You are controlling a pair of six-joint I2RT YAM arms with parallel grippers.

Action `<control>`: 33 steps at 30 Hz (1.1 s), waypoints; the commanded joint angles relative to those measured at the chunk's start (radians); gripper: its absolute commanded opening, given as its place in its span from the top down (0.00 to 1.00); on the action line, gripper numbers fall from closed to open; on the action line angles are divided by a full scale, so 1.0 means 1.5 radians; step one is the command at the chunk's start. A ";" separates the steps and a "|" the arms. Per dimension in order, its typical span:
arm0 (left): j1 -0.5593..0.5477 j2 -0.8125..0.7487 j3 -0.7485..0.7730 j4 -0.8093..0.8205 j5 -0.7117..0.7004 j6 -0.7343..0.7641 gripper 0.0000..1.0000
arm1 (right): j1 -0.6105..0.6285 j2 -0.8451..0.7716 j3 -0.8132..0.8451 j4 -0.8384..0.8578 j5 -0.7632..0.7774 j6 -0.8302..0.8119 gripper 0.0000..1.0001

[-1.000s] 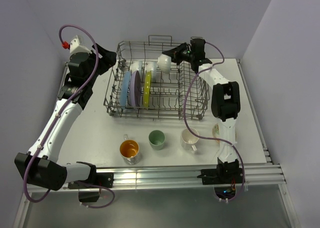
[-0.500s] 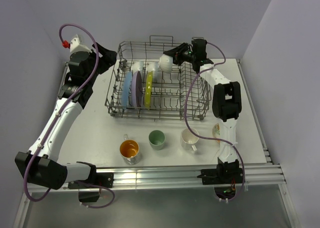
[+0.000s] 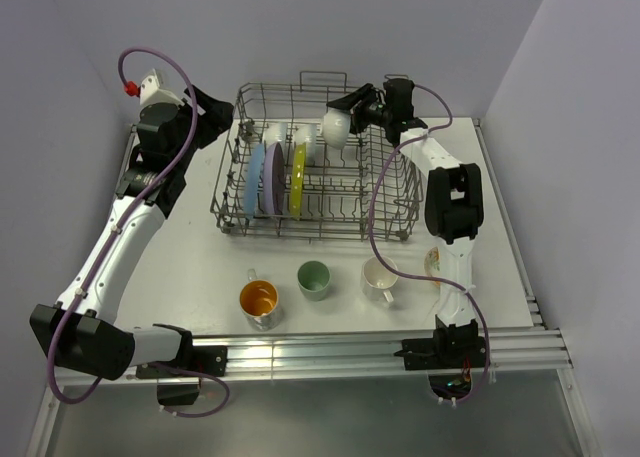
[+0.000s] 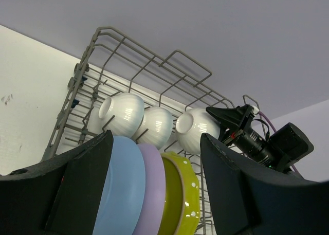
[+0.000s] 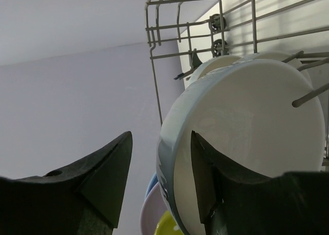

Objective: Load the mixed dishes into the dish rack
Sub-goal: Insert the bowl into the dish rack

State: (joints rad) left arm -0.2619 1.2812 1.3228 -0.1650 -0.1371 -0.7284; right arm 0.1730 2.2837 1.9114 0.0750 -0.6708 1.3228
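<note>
The dish rack holds a blue plate, a lavender plate and a yellow-green plate on edge. Behind them lie two white bowls. A third white bowl leans on the tines beside them. My right gripper is open astride its rim, one finger inside the bowl, the other apart from it. My left gripper hangs open over the rack's left end, holding nothing. An orange-inside cup, pale green cup and white mug stand in front.
A floral-patterned bowl sits at the right, partly hidden behind my right arm. The rack's raised loop handle stands at the back. Walls close in behind and on both sides of the table.
My right gripper's jaws have spread apart from the third white bowl, which has settled a little lower against the tines. The left arm has not moved.
</note>
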 commanded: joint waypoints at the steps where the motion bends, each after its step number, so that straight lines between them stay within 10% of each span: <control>1: 0.003 -0.012 0.017 0.023 -0.001 -0.010 0.25 | -0.041 0.020 -0.027 -0.062 -0.001 0.008 0.43; 29: 0.003 -0.011 0.016 0.024 -0.001 -0.013 0.25 | -0.036 0.044 -0.005 -0.113 0.045 -0.071 0.19; 33: 0.003 -0.012 0.017 0.023 -0.001 -0.012 0.25 | -0.030 0.045 0.012 -0.144 0.071 -0.089 0.00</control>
State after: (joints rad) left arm -0.2619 1.2812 1.3228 -0.1646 -0.1371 -0.7311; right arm 0.1696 2.2883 1.9308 -0.0391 -0.5980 1.1980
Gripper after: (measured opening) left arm 0.753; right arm 0.954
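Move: The bowl being set down is right at the right hand, its middle about 2 cm left, 3 cm back and 3 cm below, with its open side to the right. One racked white bowl stands some 9 cm left and 5 cm back of the hand, a second about 15 cm left and 4 cm back, and the yellow plate roughly 10 cm left and 15 cm back, all about 6 cm lower. From the idle left hand, the bowl lies about 20 cm right, 12 cm ahead and 20 cm below. With one right finger still inside the bowl's open side and the other already clear of its outside, the right hand keeps opening, from a bit over half to nearly full. Meanwhile it sinks about 2 cm, easing some 1 cm to the right and rolling slightly so its left side dips, letting the bowl down into the rack beside the other bowls. ##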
